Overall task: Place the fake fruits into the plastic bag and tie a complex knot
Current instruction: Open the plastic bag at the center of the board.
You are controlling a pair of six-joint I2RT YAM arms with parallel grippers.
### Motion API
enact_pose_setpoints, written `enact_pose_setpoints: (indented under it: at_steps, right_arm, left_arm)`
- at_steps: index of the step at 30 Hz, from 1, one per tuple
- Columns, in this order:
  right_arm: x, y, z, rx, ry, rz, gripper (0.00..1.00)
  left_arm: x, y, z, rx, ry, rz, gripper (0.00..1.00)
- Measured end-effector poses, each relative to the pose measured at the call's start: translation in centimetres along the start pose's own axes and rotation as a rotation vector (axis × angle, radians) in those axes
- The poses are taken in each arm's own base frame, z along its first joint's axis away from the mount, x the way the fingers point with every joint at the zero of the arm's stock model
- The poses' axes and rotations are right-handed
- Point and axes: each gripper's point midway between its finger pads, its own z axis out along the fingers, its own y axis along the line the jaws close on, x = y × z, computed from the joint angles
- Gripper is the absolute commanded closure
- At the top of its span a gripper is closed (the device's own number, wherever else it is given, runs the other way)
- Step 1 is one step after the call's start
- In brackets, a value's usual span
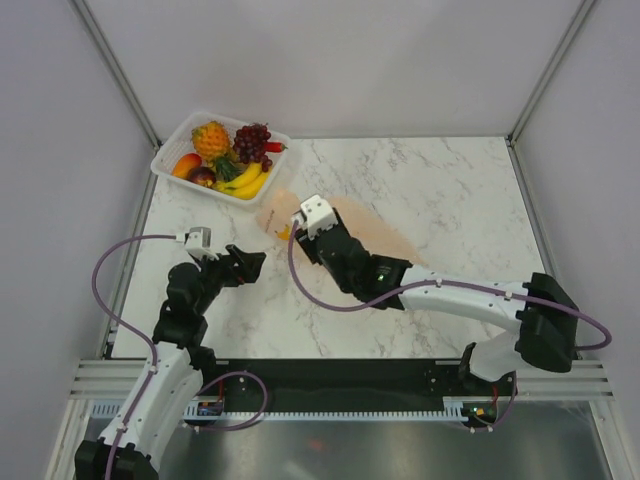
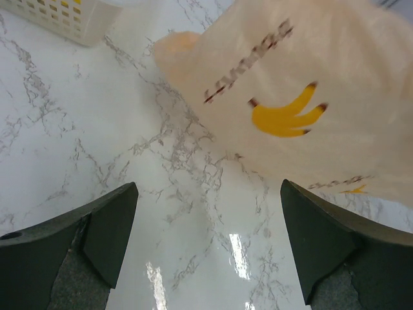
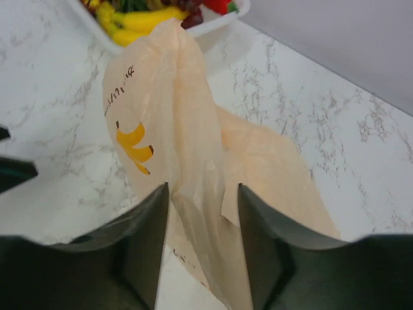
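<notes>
The fake fruits (image 1: 228, 155) lie piled in a white lattice basket (image 1: 165, 160) at the back left; the bananas (image 3: 148, 19) show at the top of the right wrist view. The peach plastic bag (image 1: 385, 235) lies on the marble just right of the basket, one part raised in a fold. My right gripper (image 1: 300, 228) hangs over its left end, jaws partly open with the raised fold of the plastic bag (image 3: 174, 97) between them (image 3: 203, 187). My left gripper (image 2: 208, 187) stands wide open above bare marble, near the printed plastic bag (image 2: 310, 77). No knot is in view.
The white basket (image 2: 58, 16) sits at the table's back left corner, its rim (image 3: 219, 26) a little clear of the bag's far end. Grey walls and metal posts close in the table on three sides. The arm bases stand at the near edge.
</notes>
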Motion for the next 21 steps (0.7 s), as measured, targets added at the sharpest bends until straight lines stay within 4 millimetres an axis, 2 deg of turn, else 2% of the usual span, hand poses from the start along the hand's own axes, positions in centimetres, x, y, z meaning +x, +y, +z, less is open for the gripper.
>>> enact_pose_setpoints:
  at_steps: [2, 5, 7, 10, 13, 14, 17, 19, 21]
  right_arm:
    - [1.6, 2.8, -0.5, -0.027, 0.027, -0.064, 0.31]
    - [4.4, 6.7, -1.5, -0.141, 0.083, -0.142, 0.29]
    - [5.4, 8.1, -2.1, -0.212, 0.111, -0.150, 0.29]
    - [5.0, 8.6, -2.6, -0.262, 0.110, -0.120, 0.29]
    - [3.6, 7.7, -3.2, -0.293, 0.095, -0.062, 0.30]
    - [2.9, 6.8, -3.1, -0.299, 0.088, -0.027, 0.30]
    - [1.2, 2.6, -1.6, -0.254, 0.075, 0.072, 0.32]
    - [0.8, -0.2, -0.2, -0.217, 0.084, 0.129, 0.34]
    - [1.2, -2.7, 1.3, -0.177, 0.108, 0.176, 0.37]
  left_arm:
    - [0.1, 0.1, 0.0, -0.002, 0.004, -0.001, 0.00]
    - [0.2, 0.1, 0.1, -0.006, 0.007, -0.002, 0.00]
    - [0.3, 0.2, 0.1, -0.010, 0.010, -0.003, 0.00]
    - [0.4, 0.5, 0.2, -0.022, 0.018, -0.005, 0.00]
    - [0.2, 0.6, 0.3, -0.033, 0.013, -0.005, 0.00]
    - [0.1, 0.6, 0.2, -0.032, 0.009, -0.005, 0.00]
    - [-0.5, 0.3, 0.1, -0.023, -0.014, 0.000, 0.00]
    - [-0.7, 0.1, -0.1, -0.017, -0.025, 0.003, 0.00]
    - [-0.9, 0.0, -0.1, -0.013, -0.034, 0.005, 0.00]
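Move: The plastic bag stretches diagonally below my right hand, its middle some 6 cm ahead, 5 cm to the right and about 20 cm down. The banana print near the bag's left end is roughly 9 cm ahead, 8 cm left and 21 cm down; the fruit basket stands farther out, about 29 cm ahead, 25 cm left and 21 cm below. From my idle left hand the bag's middle is about 9 cm ahead, 20 cm right and 11 cm down. Having swung the bag out, I open my right fingers further from under half to about two-thirds, letting the bag go while I pull the hand back, left and down, about 7 cm back. Then I reverse and sweep forward and right above the bag, roughly 9 cm forward and rising a little, tipping the fingers down some 10 degrees. ##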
